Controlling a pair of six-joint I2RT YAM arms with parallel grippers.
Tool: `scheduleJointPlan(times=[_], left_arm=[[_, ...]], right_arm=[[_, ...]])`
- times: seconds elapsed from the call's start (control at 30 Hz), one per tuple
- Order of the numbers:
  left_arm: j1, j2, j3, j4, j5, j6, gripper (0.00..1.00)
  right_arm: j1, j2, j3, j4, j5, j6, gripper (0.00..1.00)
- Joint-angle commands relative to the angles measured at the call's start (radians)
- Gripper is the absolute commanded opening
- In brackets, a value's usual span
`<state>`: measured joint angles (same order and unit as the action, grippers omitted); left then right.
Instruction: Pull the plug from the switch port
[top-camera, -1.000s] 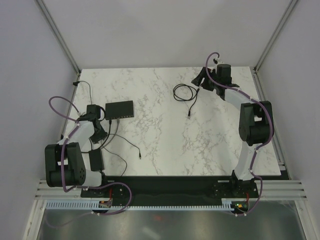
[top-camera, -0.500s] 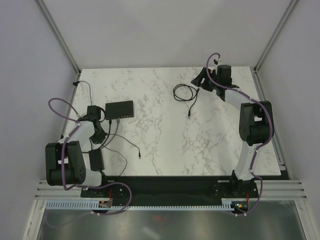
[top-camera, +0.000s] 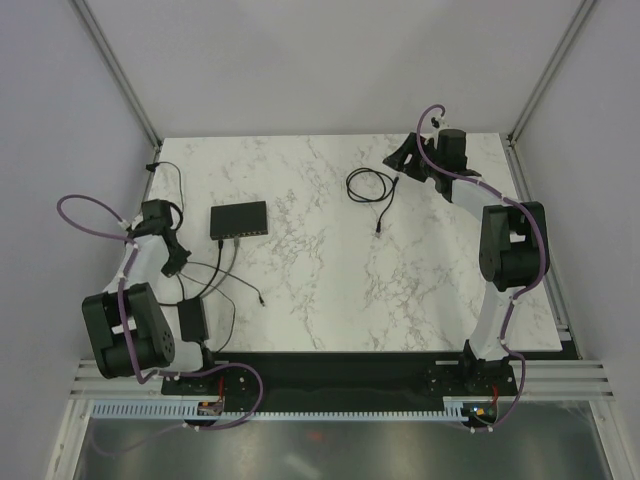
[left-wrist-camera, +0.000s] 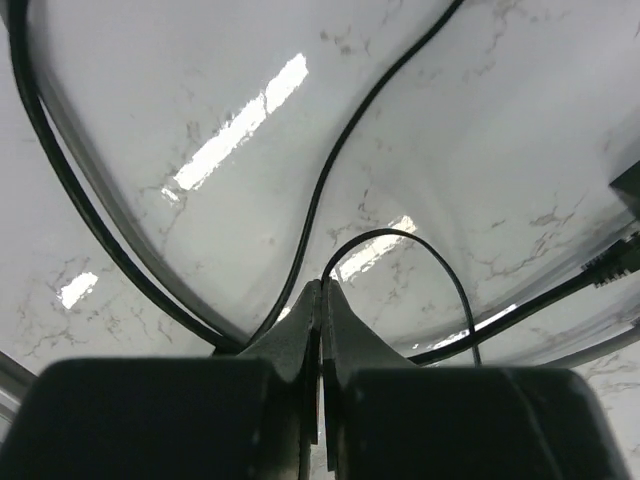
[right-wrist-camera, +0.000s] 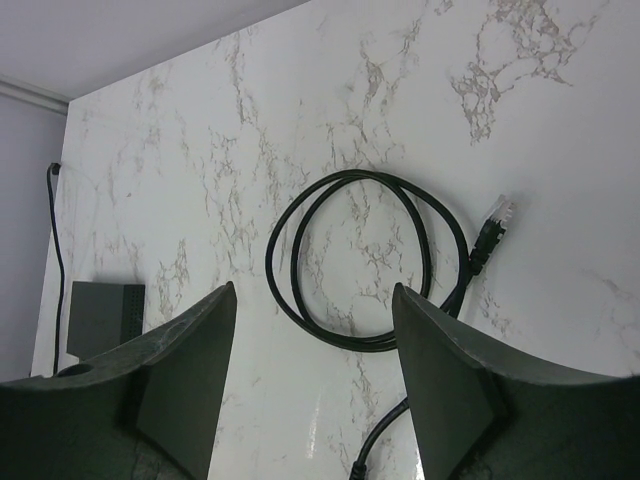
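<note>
The flat black switch (top-camera: 239, 219) lies at the table's left; a corner of it shows in the left wrist view (left-wrist-camera: 632, 186). My left gripper (top-camera: 172, 265) is left of and nearer than the switch. Its jaws (left-wrist-camera: 323, 285) are shut on a thin black cable (left-wrist-camera: 390, 232) that loops out from the tips. That cable's small plug (top-camera: 261, 298) lies loose on the marble, away from the switch. Another plug (left-wrist-camera: 612, 264) sits by the switch's edge; whether it is seated in a port is unclear. My right gripper (top-camera: 400, 160) (right-wrist-camera: 313, 290) hangs open at the far right.
A coiled black cable (top-camera: 370, 185) (right-wrist-camera: 350, 177) with a clear-tipped plug (right-wrist-camera: 497, 210) lies below the right gripper. A black adapter brick (top-camera: 190, 320) sits near the left arm's base. More black cables (left-wrist-camera: 338, 145) cross the marble beside the left gripper.
The left gripper closed and swung left, away from the switch. The thin cable's loose plug end slid left and slightly away with it. The right arm stayed put.
</note>
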<state>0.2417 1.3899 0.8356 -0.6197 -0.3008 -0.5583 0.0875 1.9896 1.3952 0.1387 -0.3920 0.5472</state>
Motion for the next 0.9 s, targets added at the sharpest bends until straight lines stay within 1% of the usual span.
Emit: scheduleJointPlan(times=[0.0, 0.13, 0.17, 0.27, 0.33, 0.47, 0.57, 0.63, 0.67, 0.7, 0.73, 0.87], left_arm=[[0.048, -0.005, 0.089, 0.005, -0.032, 0.058, 0.02], [0.070, 0.073, 0.145, 0.011, 0.002, 0.098, 0.02], [0.076, 0.099, 0.151, 0.018, 0.043, 0.106, 0.02], [0.090, 0.148, 0.178, 0.028, 0.074, 0.130, 0.02], [0.091, 0.164, 0.172, 0.026, 0.072, 0.133, 0.02], [0.102, 0.179, 0.108, 0.051, 0.029, 0.114, 0.03], [0.103, 0.201, 0.091, 0.061, 0.049, 0.100, 0.06], [0.105, 0.208, 0.094, 0.060, 0.051, 0.100, 0.10], [0.105, 0.205, 0.092, 0.063, 0.042, 0.100, 0.13], [0.105, 0.205, 0.088, 0.066, 0.039, 0.100, 0.21], [0.103, 0.207, 0.085, 0.069, 0.040, 0.103, 0.23], [0.103, 0.212, 0.079, 0.072, 0.043, 0.104, 0.24]], right_arm=[[-0.005, 0.005, -0.005, 0.061, -0.028, 0.016, 0.71], [-0.012, 0.008, -0.007, 0.068, -0.044, 0.026, 0.71], [-0.014, 0.009, -0.009, 0.082, -0.051, 0.033, 0.71], [-0.028, 0.026, -0.022, 0.136, -0.096, 0.083, 0.71], [-0.035, 0.038, -0.028, 0.151, -0.108, 0.099, 0.71], [-0.046, 0.040, -0.039, 0.180, -0.119, 0.125, 0.71], [-0.052, 0.044, -0.056, 0.225, -0.148, 0.155, 0.71], [-0.052, 0.048, -0.058, 0.233, -0.156, 0.163, 0.71], [-0.052, 0.049, -0.058, 0.233, -0.156, 0.163, 0.71], [-0.055, 0.051, -0.058, 0.231, -0.156, 0.161, 0.70], [-0.057, 0.051, -0.058, 0.231, -0.159, 0.163, 0.70], [-0.058, 0.054, -0.059, 0.236, -0.163, 0.168, 0.70]])
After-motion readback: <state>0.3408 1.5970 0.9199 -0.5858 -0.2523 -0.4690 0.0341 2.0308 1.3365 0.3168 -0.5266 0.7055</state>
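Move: The left hand already holds the thin black cable a few centimetres over the table. The spot it is taken to, beside the wall cable, is about 3 cm left, 1 cm ahead and 4 cm below. The switch lies some 14 cm ahead and 16 cm right, the power brick about 14 cm back and 3 cm right, and the thin cable's loose plug 9 cm back and 21 cm right. That spot is roughly 61 cm left and 27 cm back of the right hand. Still pinching the thin black cable, the left hand drags it forward and left in a low arc, about 3 cm each way and rising 2 cm. It then sinks some 5 cm towards the table and wall cable while drawing back 2 cm and tipping slightly, and the fingers part a little around the thin cable. ##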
